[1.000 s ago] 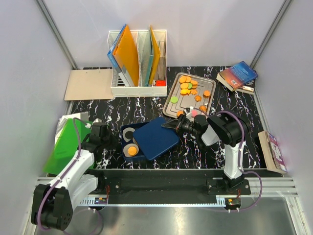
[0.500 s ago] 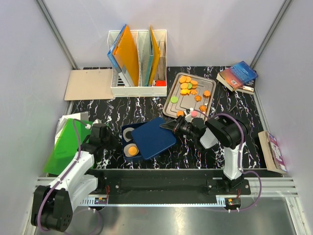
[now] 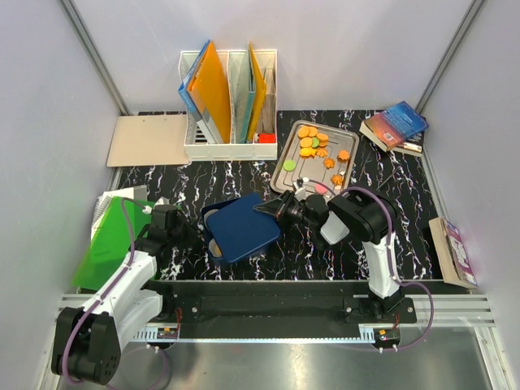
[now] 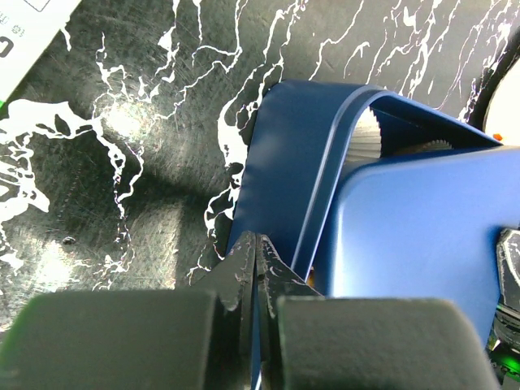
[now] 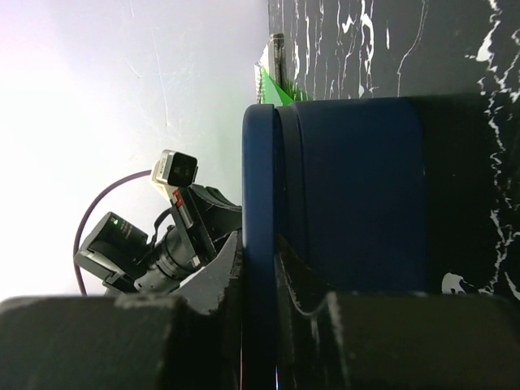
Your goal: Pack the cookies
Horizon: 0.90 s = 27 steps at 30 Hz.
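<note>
The cookies [image 3: 314, 143], mostly orange with a green and a pink one, lie on a metal tray [image 3: 282, 179] at the back right. A blue box [image 3: 209, 221] stands mid-table, almost covered by its blue lid [image 3: 244, 227]. My left gripper [image 3: 192, 234] is shut on nothing, its tips against the outside of the box's left wall [image 4: 284, 162]. A white paper cup [image 4: 370, 134] shows under the lid [image 4: 414, 236]. My right gripper [image 3: 273, 210] is shut on the lid's right edge [image 5: 258, 268] and holds the lid [image 5: 357, 195] tilted over the box.
A white file organizer [image 3: 230, 97] with folders stands at the back. A tan clipboard [image 3: 148, 140] lies back left, a green folder [image 3: 110, 244] by the left arm, books [image 3: 396, 124] back right, another book [image 3: 453, 250] at the right edge.
My right gripper has carried the lid leftward over the box. The orange cookie and cups inside, visible earlier, are now mostly covered. The left gripper has stayed against the box.
</note>
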Tool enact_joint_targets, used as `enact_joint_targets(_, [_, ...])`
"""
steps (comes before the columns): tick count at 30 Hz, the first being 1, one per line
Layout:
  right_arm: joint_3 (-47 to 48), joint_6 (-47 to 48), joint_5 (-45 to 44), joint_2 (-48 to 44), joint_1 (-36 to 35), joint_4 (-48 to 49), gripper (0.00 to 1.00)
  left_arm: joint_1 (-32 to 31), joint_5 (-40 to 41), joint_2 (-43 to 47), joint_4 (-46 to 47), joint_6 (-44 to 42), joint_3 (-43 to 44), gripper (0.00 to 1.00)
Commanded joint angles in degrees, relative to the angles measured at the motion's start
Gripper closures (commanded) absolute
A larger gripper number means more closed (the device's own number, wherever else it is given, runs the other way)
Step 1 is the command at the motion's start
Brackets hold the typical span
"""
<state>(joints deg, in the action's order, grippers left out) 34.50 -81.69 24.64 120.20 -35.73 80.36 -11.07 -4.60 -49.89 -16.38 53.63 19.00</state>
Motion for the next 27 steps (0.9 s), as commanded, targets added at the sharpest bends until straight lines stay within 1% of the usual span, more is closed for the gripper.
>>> enact_joint_targets(1, [-0.31,1.45,-0.74,2.41,-0.75,8.94,1.00,-0.18,-2.34,-0.21,3.29,0.52,-0.37,0.99])
enact_joint_targets(2, [-0.57,1.62,-0.39,2.32,-0.75,8.85,0.98,-0.27,-2.34,-0.21,3.29,0.51,-0.37,0.99])
enact_joint_targets(3, [-1.18,1.80,-0.21,2.23,-0.75,8.68,0.89,-0.27,-2.34,-0.21,3.37,0.60,-0.46,0.99])
enact_joint_targets(5, [-1.72,2.32,0.05,1.27,-0.75,7.71,0.76,-0.27,-2.34,-0.21,3.29,0.51,-0.37,0.99])
enact_joint_targets(6, [-2.24,2.67,0.14,0.31,-0.75,6.75,0.63,-0.27,-2.26,-0.21,3.29,0.51,-0.37,0.99])
enact_joint_targets(10, [-2.86,5.04,0.23,-3.12,-0.75,1.75,0.45,-0.27,-2.43,-0.12,3.37,0.43,-0.37,0.99])
enact_joint_targets(11, [-2.86,6.27,0.32,-4.00,-0.75,-1.40,0.42,-0.27,-2.34,-0.03,3.29,0.51,-0.37,0.99])
enact_joint_targets(13, [-2.42,8.64,0.75,-6.90,-0.75,-4.58,0.37,-0.35,-2.34,0.23,3.29,0.51,-0.55,0.99])
enact_joint_targets(14, [-2.25,9.26,0.76,-7.87,-0.75,-8.16,0.36,-0.36,-2.34,0.23,3.20,0.43,-0.55,0.99])
enact_joint_targets(16, [-1.28,11.97,0.58,-10.85,-0.75,-12.39,0.34,-0.36,-2.34,0.32,3.29,0.51,-0.55,0.99])
enact_joint_targets(17, [-0.76,13.21,0.49,-11.91,-0.75,-17.90,0.34,-0.36,-2.26,0.32,3.29,0.43,-0.55,0.99])
enact_joint_targets(19, [1.35,17.24,-0.29,-15.07,-0.66,-24.42,0.34,-0.36,-2.25,0.32,3.29,0.34,-0.55,0.99])
enact_joint_targets(20, [2.14,18.92,-0.65,-16.04,-0.66,-31.59,0.34,-0.36,-2.34,0.23,3.29,0.25,-0.55,0.99])
enact_joint_targets(22, [4.69,23.21,-2.22,-18.51,-0.75,-38.92,0.34,-0.36,-2.25,0.14,3.11,0.25,-0.55,0.99])
enact_joint_targets(23, [5.66,24.63,-2.75,-19.12,-0.66,-45.23,0.35,-0.36,-2.17,0.14,3.20,0.25,-0.55,0.99])
enact_joint_targets(27, [9.17,29.21,-4.78,-20.44,-0.75,-55.47,0.36,-0.27,-2.17,-0.38,3.20,0.16,-0.46,0.99])
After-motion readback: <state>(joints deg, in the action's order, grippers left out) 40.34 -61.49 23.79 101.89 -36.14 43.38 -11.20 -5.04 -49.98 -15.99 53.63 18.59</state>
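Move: My right hand holds the lid by its far right corner; the lid's middle is about 6 cm back and 5 cm left, roughly level with the grip. Under it the box's middle sits some 8 cm back, 7 cm left and 4 cm down. The green cookie lies 11 cm ahead and 9 cm right, the pink cookie 5 cm ahead and 17 cm right, both about 7 cm lower. From my left hand the lid's middle is about 3 cm ahead, 11 cm right and 2 cm up. I open my right fingers wide and let go of the lid's corner over the box, then lift that hand a bit over 2 cm, almost straight up. As the rise ends, I roll the wrist some 15 to 20 degrees so that the left-pointing fingers dip. My left hand stays put with its shut fingertips against the box's left wall. ##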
